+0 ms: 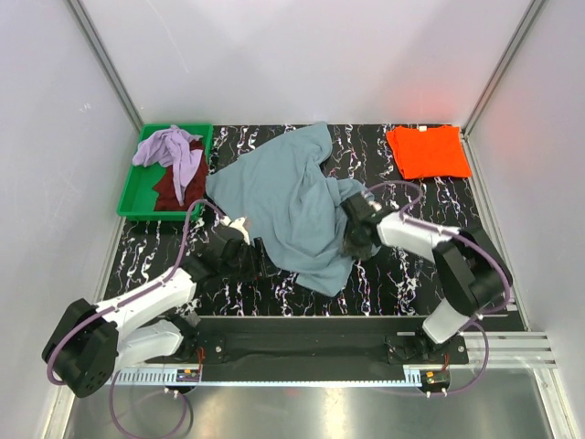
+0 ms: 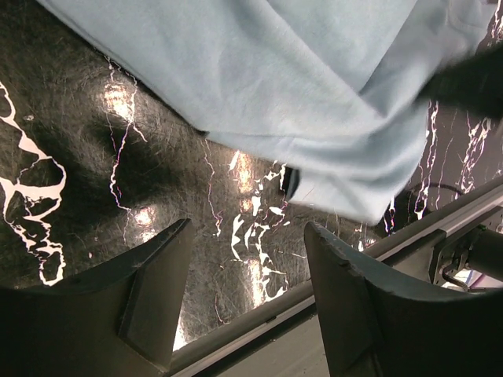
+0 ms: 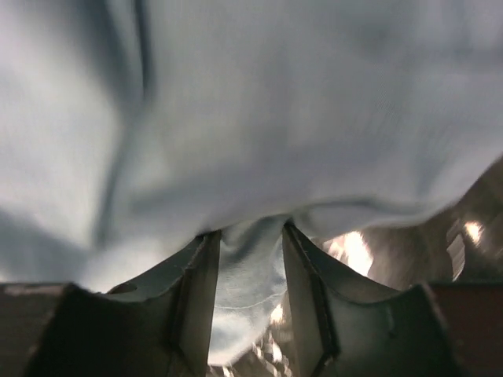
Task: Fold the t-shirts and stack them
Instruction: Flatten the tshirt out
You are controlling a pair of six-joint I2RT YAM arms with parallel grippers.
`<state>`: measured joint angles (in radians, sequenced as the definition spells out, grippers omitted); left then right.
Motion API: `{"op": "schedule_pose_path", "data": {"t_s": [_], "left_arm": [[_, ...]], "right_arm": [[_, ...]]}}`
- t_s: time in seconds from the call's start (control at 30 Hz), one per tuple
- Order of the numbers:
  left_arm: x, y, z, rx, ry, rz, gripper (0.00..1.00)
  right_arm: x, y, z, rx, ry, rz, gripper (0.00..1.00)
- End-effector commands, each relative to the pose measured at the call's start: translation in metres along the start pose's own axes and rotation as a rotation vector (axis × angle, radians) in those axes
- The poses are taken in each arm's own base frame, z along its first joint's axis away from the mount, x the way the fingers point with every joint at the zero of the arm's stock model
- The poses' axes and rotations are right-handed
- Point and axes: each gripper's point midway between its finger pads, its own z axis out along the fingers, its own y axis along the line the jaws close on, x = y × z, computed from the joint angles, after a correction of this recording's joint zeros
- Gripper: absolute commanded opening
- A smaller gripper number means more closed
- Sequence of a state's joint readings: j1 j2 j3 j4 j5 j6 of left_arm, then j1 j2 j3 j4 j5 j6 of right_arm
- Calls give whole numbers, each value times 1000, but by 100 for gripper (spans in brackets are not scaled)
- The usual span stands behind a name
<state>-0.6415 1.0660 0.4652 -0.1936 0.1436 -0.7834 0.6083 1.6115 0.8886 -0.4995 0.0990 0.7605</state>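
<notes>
A dusty blue-grey t-shirt [image 1: 283, 197] lies rumpled and partly spread in the middle of the black marbled table. My right gripper [image 1: 355, 229] is tucked into its right edge. In the right wrist view a bunched fold of that shirt [image 3: 251, 102] fills the gap between the jaws of the right gripper [image 3: 250, 236], which is still partly open. My left gripper [image 1: 239, 227] sits at the shirt's left edge. In the left wrist view the left gripper [image 2: 247, 228] is open and empty, with the shirt's hem [image 2: 314, 78] just beyond the fingertips. A folded orange t-shirt [image 1: 427, 151] lies at the back right.
A green tray [image 1: 151, 213] at the back left holds a lavender t-shirt [image 1: 174, 148] on top of a dark maroon one [image 1: 174, 187]. White walls enclose the table on three sides. A metal rail [image 1: 311, 343] carrying both arm bases runs along the near edge.
</notes>
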Motion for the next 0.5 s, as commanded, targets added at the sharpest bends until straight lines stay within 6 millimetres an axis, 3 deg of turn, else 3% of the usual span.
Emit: {"op": "schedule_pose_path", "data": {"t_s": [0.0,0.03,0.1,0.13,0.2,0.23,0.33,0.43,0.47], "left_arm": [[-24,-19,-5,39,-79,15,64],[-25,-20,-5,42,-82,15,64],[-27,-23,-3,52,-81,15,64],[-25,-26,-1,65,-67,22,64],[-25,-29,3,73,-51,31,63],[-26,-30,4,75,-47,33,63],[-31,-32,10,66,-49,41,63],[-35,-42,19,90,-30,49,63],[-37,-45,21,96,-22,49,63]], "right_arm": [[-35,-53,30,153,-22,20,44],[-58,-56,33,134,-27,82,44],[-83,-69,28,210,-49,80,45],[-116,-65,22,215,-86,103,45],[-134,-57,13,198,-80,75,48],[-156,-44,5,168,-115,70,49],[-165,-28,-17,116,-107,40,51],[-148,-23,-39,80,-115,20,48],[-139,-14,-44,52,-122,11,46]]}}
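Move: My right fingertips are down in the folds on the right side of the t-shirt, whose middle lies about 11 cm ahead and 16 cm left. The shirt's near flap is some 9 cm back and 7 cm left, and the orange stack about 24 cm ahead and 19 cm right. From my left hand, hovering just outside the near edge, the shirt's middle is roughly 14 cm ahead, 6 cm right and 6 cm lower. I sweep my right hand quickly about 14 cm forward and half as far right, low over the table, fingertips partly open and pushing the gathered cloth along towards the orange stack. Near the end I lift some 5 cm off the cloth and ease slightly back left. My left hand edges a couple of centimetres forward and right, open and touching nothing. ##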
